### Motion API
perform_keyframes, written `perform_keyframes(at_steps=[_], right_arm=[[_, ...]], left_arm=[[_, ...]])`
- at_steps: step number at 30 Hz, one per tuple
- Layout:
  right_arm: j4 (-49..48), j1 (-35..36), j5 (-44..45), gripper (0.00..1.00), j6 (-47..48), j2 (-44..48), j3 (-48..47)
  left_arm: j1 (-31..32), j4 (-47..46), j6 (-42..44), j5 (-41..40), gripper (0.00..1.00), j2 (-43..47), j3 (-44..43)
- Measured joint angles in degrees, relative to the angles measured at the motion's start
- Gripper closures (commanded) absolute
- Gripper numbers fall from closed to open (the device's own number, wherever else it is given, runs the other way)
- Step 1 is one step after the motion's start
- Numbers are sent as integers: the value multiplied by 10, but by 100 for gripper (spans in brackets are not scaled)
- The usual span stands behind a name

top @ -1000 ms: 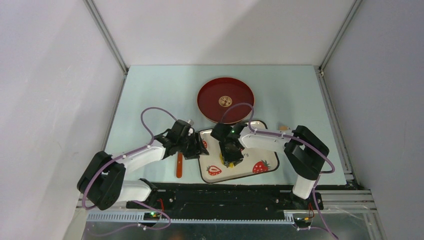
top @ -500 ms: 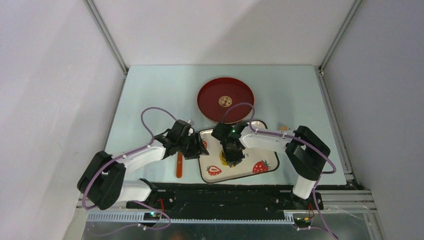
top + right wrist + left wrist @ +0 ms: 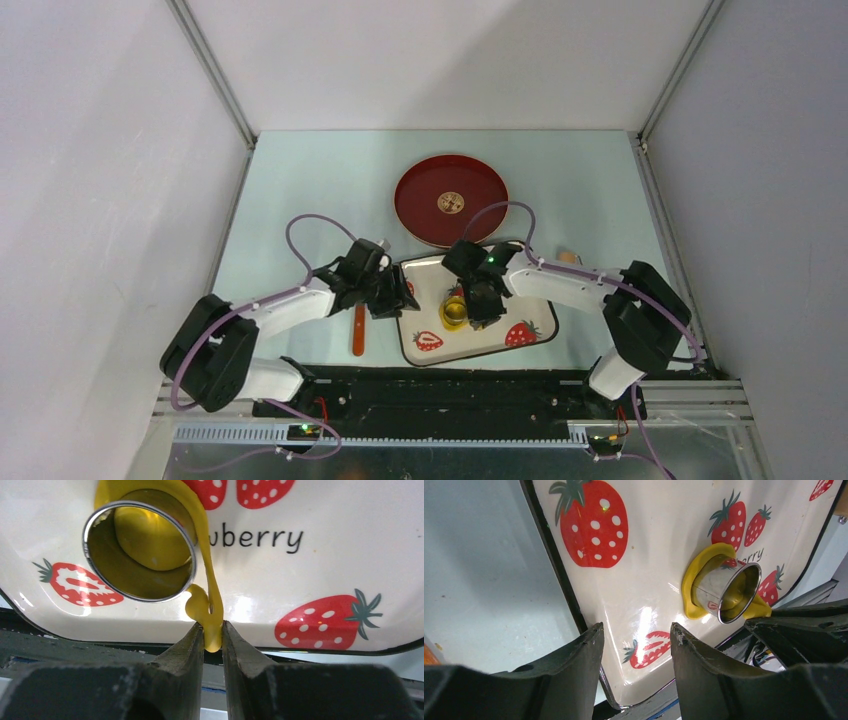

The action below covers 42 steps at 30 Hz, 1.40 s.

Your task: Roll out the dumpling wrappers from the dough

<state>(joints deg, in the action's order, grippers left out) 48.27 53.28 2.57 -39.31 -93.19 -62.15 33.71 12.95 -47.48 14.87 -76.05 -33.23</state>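
Observation:
A strawberry-print tray [image 3: 430,275] holds the yellow dough [image 3: 205,575] with a shiny metal ring cutter [image 3: 140,550] standing in it. Inside the ring lies a round yellow piece, a dumpling wrapper [image 3: 150,537]. My right gripper [image 3: 213,630] is shut on the edge of the dough strip that curls round the ring, over the tray's middle. In the top view the right gripper [image 3: 480,312] sits just right of the cutter [image 3: 455,312]. My left gripper [image 3: 636,632] stands open over the middle of the tray's left edge, whose rim runs between the fingers.
A red round plate [image 3: 450,200] with a gold emblem sits behind the tray. An orange stick [image 3: 358,330] lies on the table left of the tray, under the left arm. The black base rail runs along the near edge.
My right gripper has shifted right off the cutter, uncovering it in the top view, and its jaws have narrowed onto the dough's edge. The left arm has hardly moved.

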Motion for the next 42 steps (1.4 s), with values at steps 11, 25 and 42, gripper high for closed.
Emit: perform_keyframes(at_steps=[11, 25, 42], right_arm=[[-30, -71, -37, 75, 20, 64, 85], [-44, -214, -92, 66, 69, 140, 146], [-68, -280, -167, 38, 109, 116, 130]], left_arm=[[0, -2, 0, 3, 42, -10, -4], [0, -3, 1, 5, 42, -20, -10], [3, -3, 2, 7, 42, -23, -11]])
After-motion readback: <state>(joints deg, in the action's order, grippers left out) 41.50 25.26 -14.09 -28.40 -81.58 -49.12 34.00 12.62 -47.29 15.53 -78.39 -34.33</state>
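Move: The right hand already pinches the loose end of the yellow dough scrap, just above the tray. The bare patch it is taken to lies about 6 cm to its right and 3 cm ahead, some 3 cm lower. The metal cutter stands roughly 5 cm left and 2 cm ahead; the big strawberry print is about 8 cm right and 2 cm back. From the left hand, the patch is some 20 cm right, level with it. Still pinching the dough scrap's end, the right hand draws it away from the cutter to the right, about 9 cm at its farthest, dipping a centimetre on the way and then bearing forward some 4 cm. Its left side rolls up about 15 degrees as it turns a little clockwise. Late on the fingers open wide and let go of the scrap. ##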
